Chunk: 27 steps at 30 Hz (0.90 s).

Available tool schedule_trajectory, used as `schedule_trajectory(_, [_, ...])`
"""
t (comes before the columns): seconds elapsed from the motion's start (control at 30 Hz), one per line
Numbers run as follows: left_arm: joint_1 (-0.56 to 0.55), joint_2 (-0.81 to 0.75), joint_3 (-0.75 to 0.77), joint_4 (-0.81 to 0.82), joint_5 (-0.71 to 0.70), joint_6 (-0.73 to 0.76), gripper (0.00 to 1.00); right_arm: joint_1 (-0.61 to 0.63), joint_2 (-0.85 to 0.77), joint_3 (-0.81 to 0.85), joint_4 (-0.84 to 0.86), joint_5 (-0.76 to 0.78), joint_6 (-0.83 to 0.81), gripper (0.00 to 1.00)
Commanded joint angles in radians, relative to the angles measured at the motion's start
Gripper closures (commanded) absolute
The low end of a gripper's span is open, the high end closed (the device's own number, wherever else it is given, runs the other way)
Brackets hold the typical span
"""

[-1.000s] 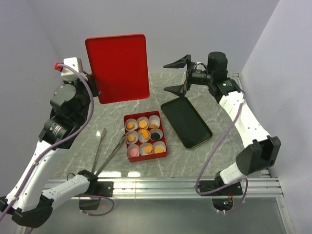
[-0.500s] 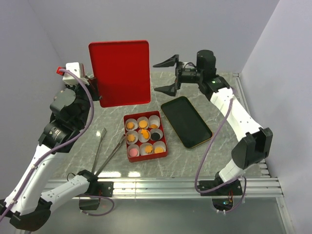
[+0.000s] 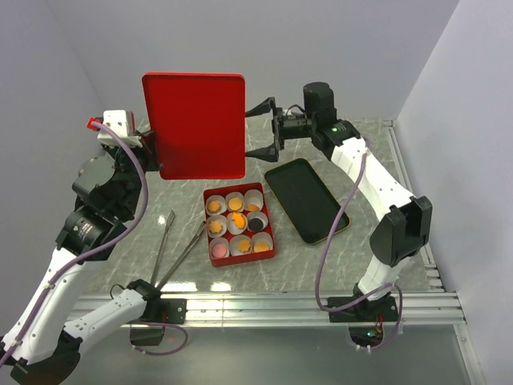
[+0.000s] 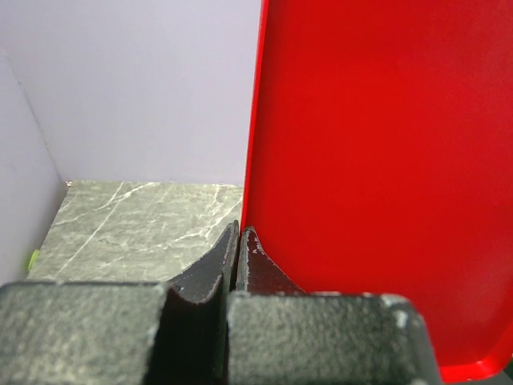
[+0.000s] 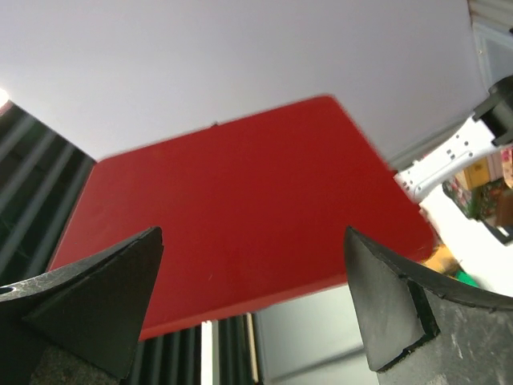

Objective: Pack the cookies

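Observation:
The cookies (image 3: 236, 205), mostly orange and one pink (image 3: 218, 251), sit in white paper cups inside a red box (image 3: 273, 233) at the table's middle. My left gripper (image 3: 155, 157) is shut on the left edge of the flat red lid (image 3: 196, 124) and holds it upright in the air behind the box. In the left wrist view the fingertips (image 4: 239, 233) pinch the lid's rim (image 4: 385, 176). My right gripper (image 3: 260, 128) is open and empty, right beside the lid's right edge. In the right wrist view the lid (image 5: 240, 208) fills the space between the spread fingers (image 5: 252, 233).
A black tray with a gold rim (image 3: 306, 199) lies to the right of the box. Metal tongs (image 3: 172, 245) lie to the left of the box. Grey walls close in the left, back and right.
My right gripper has swung left from above the black tray to the lid's right edge, staying open. My left gripper has turned the lid squarer and shifted it slightly.

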Motion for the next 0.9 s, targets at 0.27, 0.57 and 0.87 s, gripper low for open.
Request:
schedule_trajectory(0.27, [-0.005,0.035,0.058,0.096,-0.065,0.105,1.0,0.013,0.083,0.254,-0.728,-0.173,-0.555,0.0])
schedule_trajectory(0.57, [-0.02,0.057,0.071,0.122,-0.098,0.105,1.0,0.01,0.1,0.309,-0.776,-0.175,-0.611,0.0])
schedule_trajectory(0.87, [-0.16,0.081,0.058,0.175,-0.263,0.168,1.0,0.041,-0.107,-0.007,0.107,-0.098,0.178,0.0])
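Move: The red lid, held upright at its left edge by the left hand, has its middle about 10 cm left of the right hand, 3 cm back and 3 cm higher. The cookie box lies 3 cm left of the right hand, 3 cm back and 38 cm below; the dark tray 19 cm right, 6 cm ahead. From the left hand, the box is 16 cm right, about level in reach, 42 cm down. Left hand still pinching the lid, the open right hand dips and recovers, shifting about 5 cm back beside it. ##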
